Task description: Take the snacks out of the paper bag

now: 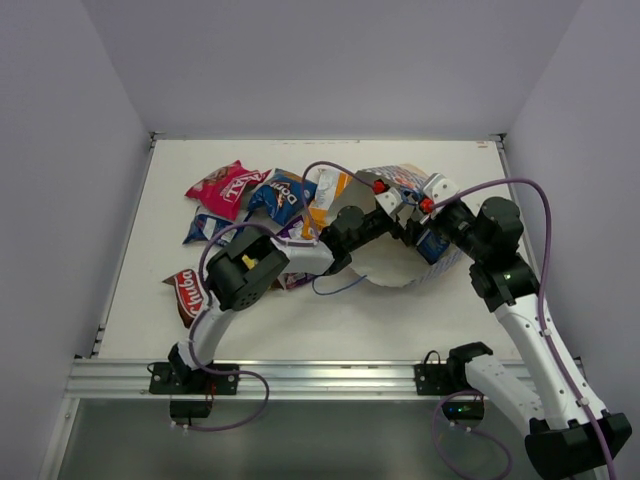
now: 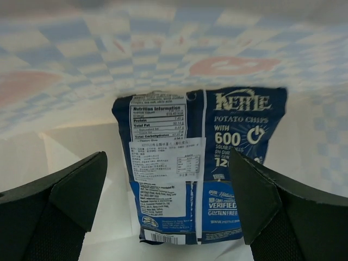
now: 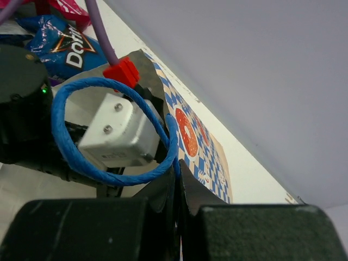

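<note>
The paper bag (image 1: 405,178) lies on its side right of centre, blue-and-white checkered (image 3: 209,157), mouth facing left. My left gripper (image 2: 167,160) is inside it, open, its fingers either side of a dark blue Kettle chips packet (image 2: 201,168) on the cream floor, not touching it. My right gripper (image 3: 178,176) is shut on the bag's blue cord handle (image 3: 70,163); in the top view it (image 1: 443,228) sits at the bag's right side. Outside, to the left, lie a pink-red packet (image 1: 225,186), a blue Doritos packet (image 1: 281,195) and a red-brown chips bag (image 1: 186,290).
Another blue packet (image 1: 210,228) and an orange-white one (image 1: 322,200) lie among the snacks left of the bag. The left arm (image 1: 245,275) crosses the table's middle. Purple cables (image 1: 520,185) loop above both arms. Walls close the table at back and sides.
</note>
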`<state>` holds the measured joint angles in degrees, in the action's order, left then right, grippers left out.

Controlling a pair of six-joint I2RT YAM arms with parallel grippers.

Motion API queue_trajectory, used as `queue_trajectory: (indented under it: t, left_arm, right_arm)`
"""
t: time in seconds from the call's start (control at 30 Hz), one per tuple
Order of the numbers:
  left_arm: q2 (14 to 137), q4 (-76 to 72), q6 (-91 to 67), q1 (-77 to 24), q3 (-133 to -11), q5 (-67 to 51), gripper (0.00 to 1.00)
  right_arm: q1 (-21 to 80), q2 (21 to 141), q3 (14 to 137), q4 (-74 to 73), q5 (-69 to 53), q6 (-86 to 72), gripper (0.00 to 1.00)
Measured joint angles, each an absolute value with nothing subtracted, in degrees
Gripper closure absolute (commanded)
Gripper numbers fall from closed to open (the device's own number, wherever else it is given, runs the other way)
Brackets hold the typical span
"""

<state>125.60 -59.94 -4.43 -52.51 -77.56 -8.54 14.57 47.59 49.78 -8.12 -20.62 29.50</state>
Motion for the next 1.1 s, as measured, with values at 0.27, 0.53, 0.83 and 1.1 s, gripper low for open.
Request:
queue_trajectory:
  t: [0.27, 0.53, 0.83, 1.1]
  left_arm:
    - [131.09, -61.08, -2.68, -52.51, -81.36, -8.38, 0.00]
    - [135.00, -62.30, -1.85, -52.05, -84.64, -4.43, 0.00]
    - [137.05, -63.64, -1.93, -50.72, -87.46, -10.48, 0.00]
    - [140.62, -63.75, -2.35, -50.26, -91.20, -21.15, 0.05]
  right_arm:
    - [14.55, 47.62, 49.91, -8.32, -25.08, 25.89, 1.00]
    - [14.46, 48.03, 49.91, -8.93, -28.32, 23.46, 1.00]
    - [14.46, 48.40, 49.91, -8.97, -30.74, 22.72, 1.00]
    - [14.81, 49.08, 49.91, -9.58, -32.64, 22.72, 1.00]
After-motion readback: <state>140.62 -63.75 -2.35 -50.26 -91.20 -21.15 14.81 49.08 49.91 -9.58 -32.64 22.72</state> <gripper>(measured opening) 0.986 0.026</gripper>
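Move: The Kettle packet lies inside the paper bag, roughly 6 cm to the left hand's right, 3 cm back and 6 cm below. The paper bag's middle is about 8 cm under that hand, and the orange chips packet lies some 20 cm left, 7 cm ahead and 14 cm lower, on the table. From the right hand, the Kettle packet is about 3 cm right, 4 cm back and 17 cm below. Open left hand sinks 4 cm, forward then back-right towards the Kettle packet; right draws handle 4 cm left. ##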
